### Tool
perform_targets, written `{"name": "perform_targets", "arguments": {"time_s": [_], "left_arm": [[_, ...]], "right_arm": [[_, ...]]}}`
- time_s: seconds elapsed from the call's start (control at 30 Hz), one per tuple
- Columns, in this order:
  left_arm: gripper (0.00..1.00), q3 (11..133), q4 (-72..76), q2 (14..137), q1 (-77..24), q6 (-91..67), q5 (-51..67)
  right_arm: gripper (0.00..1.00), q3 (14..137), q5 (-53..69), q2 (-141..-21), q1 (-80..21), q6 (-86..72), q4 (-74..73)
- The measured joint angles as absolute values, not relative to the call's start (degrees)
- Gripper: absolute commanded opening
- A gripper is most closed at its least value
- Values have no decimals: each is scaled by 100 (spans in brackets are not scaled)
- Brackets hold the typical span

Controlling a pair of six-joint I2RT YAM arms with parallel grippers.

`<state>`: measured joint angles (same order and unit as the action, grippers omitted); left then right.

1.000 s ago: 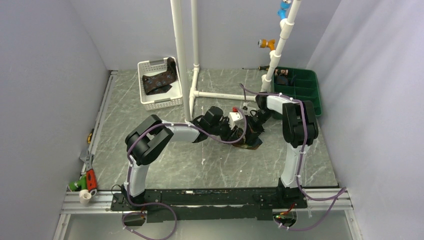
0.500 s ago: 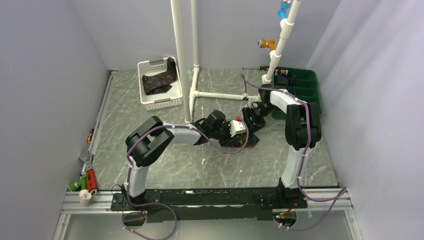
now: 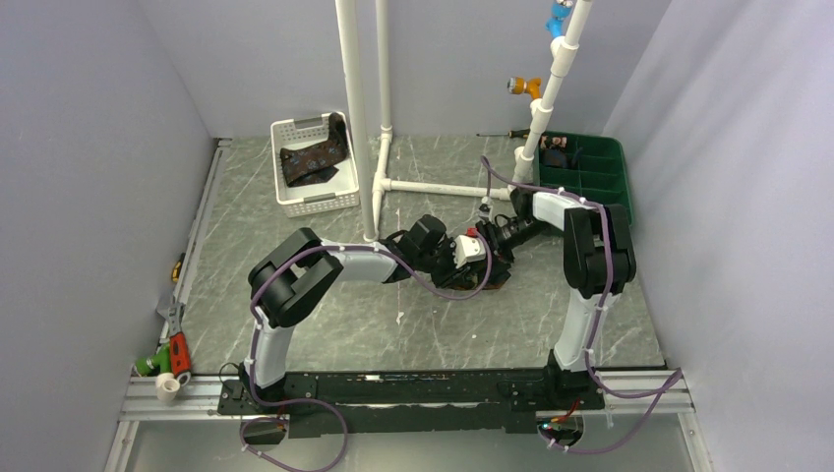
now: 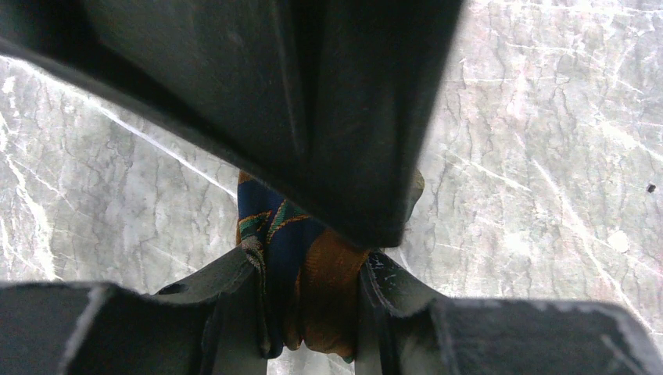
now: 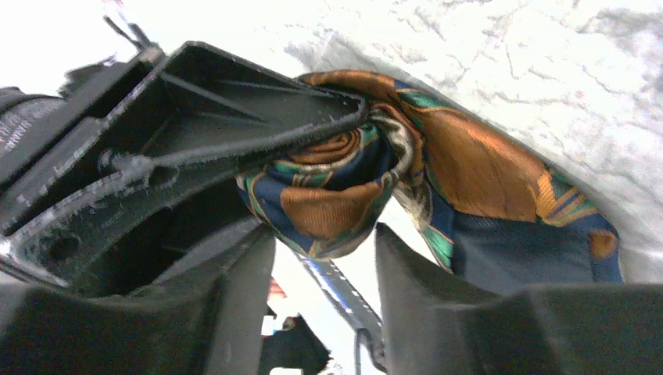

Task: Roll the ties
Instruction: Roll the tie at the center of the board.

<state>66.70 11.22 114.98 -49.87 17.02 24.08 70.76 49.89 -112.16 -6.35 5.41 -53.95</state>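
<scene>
A rolled tie (image 5: 336, 195), mottled orange, navy and teal, sits mid-table (image 3: 499, 279). My left gripper (image 4: 311, 264) is shut on the roll, fabric (image 4: 328, 289) pinched between both fingers. In the right wrist view the left gripper's black finger (image 5: 234, 117) presses on the coil, and the tie's loose tail (image 5: 500, 180) lies on the table beside it. My right gripper (image 5: 324, 234) stands open, its jaws apart just below the roll's end and gripping nothing. Another dark patterned tie (image 3: 317, 161) lies in the white basket (image 3: 295, 202).
A white pipe frame (image 3: 356, 118) stands just behind the grippers, with a floor bar (image 3: 433, 187). A green bin (image 3: 598, 177) sits at the back right. Hand tools (image 3: 172, 349) lie at the table's left edge. An orange fitting (image 3: 524, 87) hangs on the right pipe.
My right gripper has opened beside the roll. The left gripper keeps its grip on the roll.
</scene>
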Motion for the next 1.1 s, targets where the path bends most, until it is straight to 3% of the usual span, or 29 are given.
{"name": "perform_targets", "arguments": {"time_s": [0.17,0.27,0.43,0.8,0.97,1.1], "left_arm": [[19,6681,1103,11511,-4987,1737,2429],[22,6681,1105,11511,-4984,1800,2475],[53,6678,1120,11513,-4963,1903,2585],[77,6431,1662,11507,-4600,2394,3795],[77,6724,1704,11616,-4595,2497,4254],[70,7133,1796,11878,-4707,2480,4368]], "right_arm": [[0,7076,5210,-11325,-633,305,-5402],[0,7076,5240,-11349,-607,274,-5439],[0,7076,5249,-11365,-591,290,-5463],[0,7214,5076,-11730,-314,495,-5846],[0,7384,4954,-11898,-233,604,-6073],[0,7487,4947,-12046,-176,659,-6233]]}}
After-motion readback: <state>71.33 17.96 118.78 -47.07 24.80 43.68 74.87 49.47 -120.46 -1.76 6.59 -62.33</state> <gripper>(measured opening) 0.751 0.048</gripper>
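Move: The rolled part of the tie sits between the left hand's fingers, about 1 cm to the right of its hand point and level with it. From the right hand, half open around the roll's upper part, it lies about 1 cm left and 2 cm below. The tie's loose tail lies some 5 cm right, 1 cm back and 1 cm below the left hand, and the white pipe crossbar about 18 cm ahead and 6 cm left of that hand. The right fingers close almost fully and pinch the upper edge of the roll while the left hand still holds it in place, then the right hand draws some 2.5 cm to the right and 1.5 cm down, its wrist turning about 10 degrees. Once that pinch is made the left fingers open wide to release their squeeze, and the left hand rises about 3 cm and moves about 3 cm right over the roll, turning clockwise by some 15–20 degrees. ##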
